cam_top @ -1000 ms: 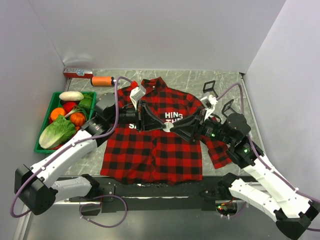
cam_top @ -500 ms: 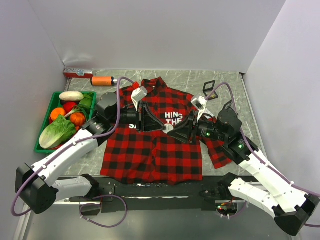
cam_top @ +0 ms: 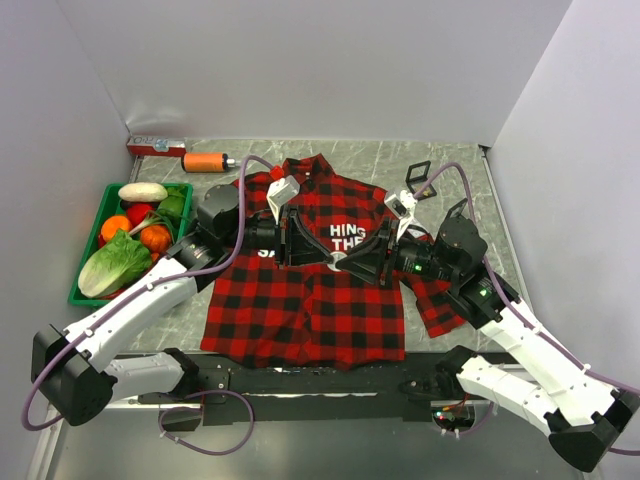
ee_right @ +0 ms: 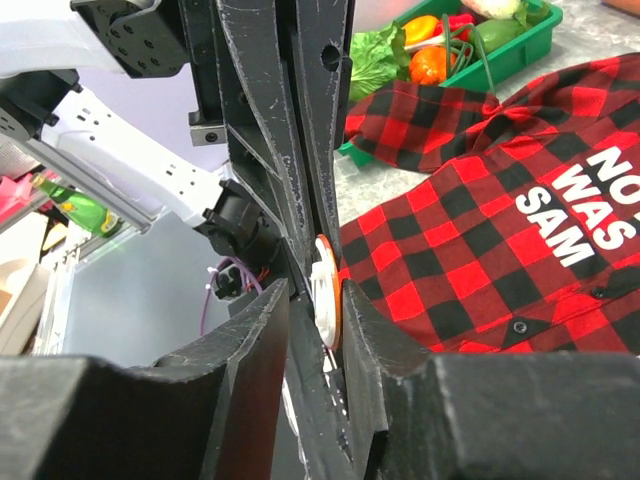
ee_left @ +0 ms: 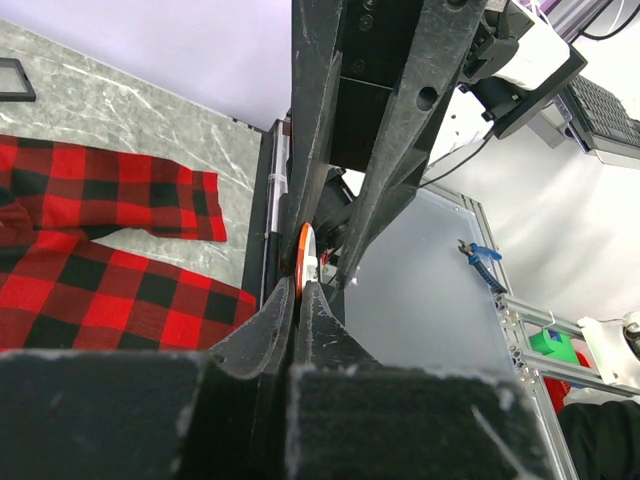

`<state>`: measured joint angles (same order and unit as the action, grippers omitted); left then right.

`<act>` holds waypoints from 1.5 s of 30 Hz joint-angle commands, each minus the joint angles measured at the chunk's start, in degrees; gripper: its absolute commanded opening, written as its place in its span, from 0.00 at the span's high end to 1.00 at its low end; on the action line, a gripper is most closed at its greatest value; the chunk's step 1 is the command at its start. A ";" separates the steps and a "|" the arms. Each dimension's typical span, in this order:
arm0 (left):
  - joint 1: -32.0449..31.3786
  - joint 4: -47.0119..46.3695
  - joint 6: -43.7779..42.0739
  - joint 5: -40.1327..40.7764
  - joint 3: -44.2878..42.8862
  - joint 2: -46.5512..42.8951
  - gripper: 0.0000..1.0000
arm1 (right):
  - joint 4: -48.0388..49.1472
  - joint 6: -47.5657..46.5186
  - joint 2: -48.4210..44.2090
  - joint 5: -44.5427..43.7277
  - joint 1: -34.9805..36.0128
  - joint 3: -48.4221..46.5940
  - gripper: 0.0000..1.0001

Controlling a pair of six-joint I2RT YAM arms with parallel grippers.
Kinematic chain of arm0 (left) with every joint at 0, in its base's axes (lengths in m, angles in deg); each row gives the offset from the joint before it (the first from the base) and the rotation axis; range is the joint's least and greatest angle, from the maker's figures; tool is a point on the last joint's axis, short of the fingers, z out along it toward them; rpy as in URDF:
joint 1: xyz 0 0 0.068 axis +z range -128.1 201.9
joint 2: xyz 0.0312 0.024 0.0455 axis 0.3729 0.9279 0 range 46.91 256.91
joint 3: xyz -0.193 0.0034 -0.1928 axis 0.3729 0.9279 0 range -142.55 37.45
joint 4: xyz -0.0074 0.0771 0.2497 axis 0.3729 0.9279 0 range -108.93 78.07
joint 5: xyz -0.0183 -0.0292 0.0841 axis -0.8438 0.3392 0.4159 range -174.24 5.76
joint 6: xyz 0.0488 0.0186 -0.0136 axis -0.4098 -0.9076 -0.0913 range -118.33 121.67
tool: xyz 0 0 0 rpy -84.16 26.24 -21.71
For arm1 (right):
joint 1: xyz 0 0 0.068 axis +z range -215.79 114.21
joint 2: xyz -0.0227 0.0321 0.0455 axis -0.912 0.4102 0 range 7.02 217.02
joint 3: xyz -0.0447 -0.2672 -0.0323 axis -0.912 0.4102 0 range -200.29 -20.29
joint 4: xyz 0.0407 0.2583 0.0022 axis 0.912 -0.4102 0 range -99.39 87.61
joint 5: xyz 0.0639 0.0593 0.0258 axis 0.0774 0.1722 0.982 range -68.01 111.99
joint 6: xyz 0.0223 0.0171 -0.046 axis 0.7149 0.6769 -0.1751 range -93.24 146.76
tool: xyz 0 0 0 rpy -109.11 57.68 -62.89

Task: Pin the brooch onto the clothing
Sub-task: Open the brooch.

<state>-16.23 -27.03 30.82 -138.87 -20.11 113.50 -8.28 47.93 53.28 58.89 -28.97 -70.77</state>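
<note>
The clothing, a red-and-black plaid shirt (cam_top: 300, 310) with white chest lettering, lies flat on the table; it also shows in both wrist views (ee_left: 100, 290) (ee_right: 480, 250). Above its chest the two grippers meet tip to tip. My left gripper (cam_top: 325, 258) (ee_left: 297, 295) is shut on the brooch (ee_left: 300, 262), a thin white disc with an orange rim (ee_right: 328, 290) held edge-on. My right gripper (cam_top: 348, 264) (ee_right: 318, 310) straddles the same brooch and the left fingertips, its jaws still apart; one finger (ee_right: 370, 330) lies close against the orange face.
A green tray (cam_top: 75, 298) of vegetables stands left of the shirt. An orange bottle (cam_top: 205, 162) and a red box (cam_top: 155, 147) lie at the back left. Two black clips (cam_top: 418, 172) (cam_top: 455, 212) sit right of the collar.
The right gripper has stayed at the left gripper and its jaws have narrowed around the brooch. The left arm has barely moved, still shut.
</note>
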 commanded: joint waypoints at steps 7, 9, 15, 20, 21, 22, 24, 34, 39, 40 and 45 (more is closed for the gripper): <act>-0.28 -0.16 -1.20 -0.92 -2.38 -0.23 0.99 | 0.88 -1.04 -0.82 0.27 -0.17 -2.17 0.73; -0.28 -0.25 -1.20 -0.83 -2.38 -0.14 0.99 | 0.97 -1.04 -0.73 0.36 -0.17 -2.17 0.74; -0.37 -0.52 -1.02 -0.83 -2.29 -0.14 0.99 | 0.79 -1.39 -0.21 0.19 -0.26 -1.99 0.78; -0.37 -0.60 -1.02 -0.74 -2.21 -0.14 0.99 | 0.71 -1.66 0.15 -0.08 -0.17 -1.73 0.80; -0.45 -0.60 -1.11 -0.65 -2.21 -0.05 0.99 | 0.70 -1.74 0.32 -0.17 -0.25 -1.64 0.82; -0.37 -0.60 -1.11 -0.74 -2.21 -0.05 0.99 | 0.70 -1.74 0.41 -0.17 -0.17 -1.64 0.82; -0.63 -0.60 -1.02 -0.65 -2.21 -0.14 0.99 | 0.62 -1.92 0.67 -0.52 -0.26 -1.55 0.85; -1.07 -0.95 -0.93 -0.74 -2.03 -0.05 0.99 | -1.66 -3.24 2.78 -3.77 -0.17 -1.38 0.92; -1.25 -1.13 -0.85 -0.74 -1.94 0.03 0.99 | -4.04 -3.94 3.57 -9.03 -0.25 -1.90 0.95; -1.33 -1.30 -0.67 -0.74 -1.85 0.03 0.99 | -4.22 -3.94 3.57 -9.74 -0.17 -1.90 0.95; -1.60 -1.48 -0.58 -1.00 -1.77 0.30 0.99 | -5.62 -3.94 4.36 -13.08 -0.17 -1.82 0.97</act>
<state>-16.28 -24.91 29.29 -136.62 -20.11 114.44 -11.36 46.35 55.73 53.98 -29.01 -70.98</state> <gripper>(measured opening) 0.032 0.107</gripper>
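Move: The brooch is already pinched by its edge in the left fingertips, its middle about 2 cm to the right of that hand. For the right hand it lies about 1 cm to the left, between the half-open fingertips, level in height. From the right hand, the shirt's middle is some 30 cm below, about 12 cm ahead and 5 cm left; the lettering right of its button line is some 18 cm ahead and 3 cm right. The right fingers close from about a third open until they pinch the brooch and stall just short of shut, with their effort rising, while the left keeps its pinch on the opposite edge. The right hand holds still for most of the closing, then eases about 2 cm forward and 2 cm down, tilting slightly; the left goes along, about 1 cm down and 1 cm forward. ##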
